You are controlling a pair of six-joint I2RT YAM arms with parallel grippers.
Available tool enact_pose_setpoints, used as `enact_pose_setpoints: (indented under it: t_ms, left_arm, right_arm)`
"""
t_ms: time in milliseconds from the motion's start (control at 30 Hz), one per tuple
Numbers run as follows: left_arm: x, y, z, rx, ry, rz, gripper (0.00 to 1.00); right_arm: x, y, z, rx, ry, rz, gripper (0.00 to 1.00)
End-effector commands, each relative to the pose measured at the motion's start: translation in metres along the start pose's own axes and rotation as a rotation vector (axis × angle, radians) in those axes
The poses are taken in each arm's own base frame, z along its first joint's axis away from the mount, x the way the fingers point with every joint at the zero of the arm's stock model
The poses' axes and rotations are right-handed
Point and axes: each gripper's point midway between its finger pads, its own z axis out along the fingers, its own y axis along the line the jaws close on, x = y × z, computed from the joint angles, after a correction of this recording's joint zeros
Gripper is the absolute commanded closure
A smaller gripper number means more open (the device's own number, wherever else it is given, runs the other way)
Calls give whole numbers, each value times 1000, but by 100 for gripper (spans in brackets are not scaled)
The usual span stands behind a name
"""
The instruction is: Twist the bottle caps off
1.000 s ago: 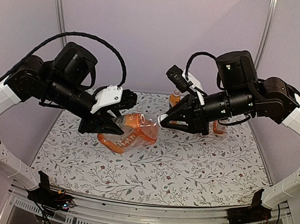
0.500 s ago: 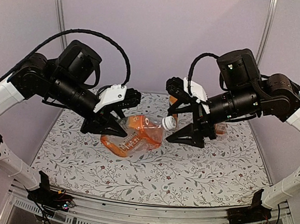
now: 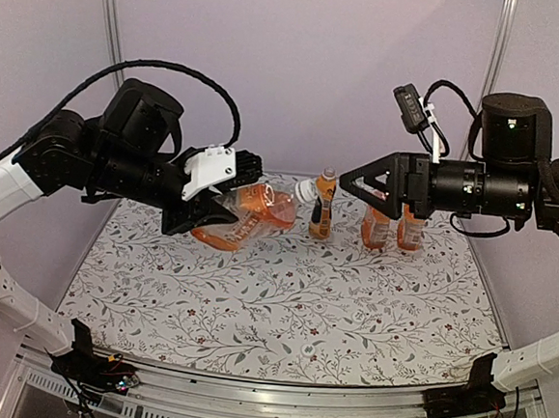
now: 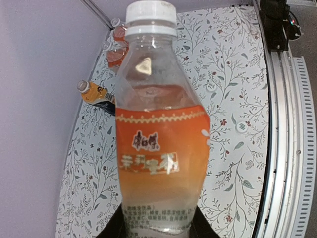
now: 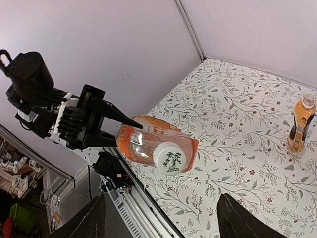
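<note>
My left gripper (image 3: 220,206) is shut on the base of a squat bottle (image 3: 255,210) with an orange label, held off the table and lying nearly level. Its white cap (image 3: 305,190) is on and points right. The left wrist view shows this bottle (image 4: 161,148) filling the frame, with the cap (image 4: 150,15) at the top. My right gripper (image 3: 351,188) hangs open just right of the cap, apart from it. In the right wrist view the cap (image 5: 171,157) faces the camera, well ahead of the open right gripper (image 5: 166,223). A loose white cap (image 3: 310,350) lies on the mat.
A tall slim bottle (image 3: 323,205) stands upright at the back centre, its neck looking bare. Two squat bottles (image 3: 375,226) stand behind my right gripper. The flowered mat (image 3: 282,296) covers the table, with a metal rail (image 4: 282,148) along the near edge.
My right gripper has opened, let go of the cap and drawn back up and to the right. The left arm has swung the bottle further back.
</note>
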Motion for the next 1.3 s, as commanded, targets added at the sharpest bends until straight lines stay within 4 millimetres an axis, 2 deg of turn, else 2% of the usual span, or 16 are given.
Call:
enact_pose_setpoints:
  t_ms: [0, 133, 233, 433, 500, 633, 767, 900, 933, 1000, 1033, 1133, 1200, 1267]
  left_arm:
    - [0, 13, -4, -92, -13, 22, 85]
    - [-1, 12, -6, -89, -23, 24, 85]
    - [0, 11, -7, -87, -25, 23, 85]
    - [0, 10, -8, -82, -29, 23, 85]
    - [0, 8, -7, -74, -28, 24, 85]
    - [0, 6, -5, -62, -25, 27, 85]
    - [-1, 7, -5, -61, -26, 26, 85]
    - [-2, 6, -5, -57, -27, 26, 85]
    - [-1, 4, -4, -48, -25, 25, 85]
    - [-2, 0, -5, -22, -31, 24, 85]
    - [-3, -5, -6, 7, -32, 25, 85]
    - [-6, -33, -14, 177, -51, 41, 86]
    - [-7, -52, -22, 291, -63, 41, 86]
    - [-7, -67, -28, 377, -73, 41, 86]
  right_arm:
    - [5, -19, 32, 96, -11, 324, 24]
    - [-1, 4, 48, -5, 31, 323, 26]
    - [2, 12, 66, -41, 79, 317, 35]
    - [5, 4, 78, -36, 97, 324, 57]
    - [5, 0, 78, -29, 92, 326, 59]
    - [4, -10, 79, -13, 84, 336, 56]
    - [4, -11, 79, -20, 86, 329, 78]
    - [11, 0, 79, -80, 132, 307, 100]
    - [14, 6, 79, -113, 152, 298, 100]
    - [25, 24, 75, -223, 222, 219, 100]
    - [36, 32, 72, -258, 267, 145, 100]
    - [79, 45, 57, -259, 353, -292, 100]
    - [100, 45, 50, -280, 371, -595, 100]
    - [106, 38, 44, -281, 365, -728, 100]
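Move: The bottle's white cap lies about 5 cm left, 3 cm ahead and 4 cm below the empty right hand; from the left hand, gripping the bottle's lower end, it is some 12 cm right, 2 cm back and 7 cm up. On the table, over 30 cm below the right hand, the orange-black bottle stands about 30 cm ahead and 2 cm right, with a red-labelled bottle roughly 28 cm ahead and 17 cm right. The held bottle's white cap is newly pinched by the right fingers, which reach about 6 cm left, 4 forward and 4 down, rolling some 20 degrees clockwise looking along them, then close. Keeping hold, the right hand swings back about 6 cm and slightly down, twisting counter-clockwise in that view, while the left hand, still gripping the bottle, edges forward, then draws back and a little down. ##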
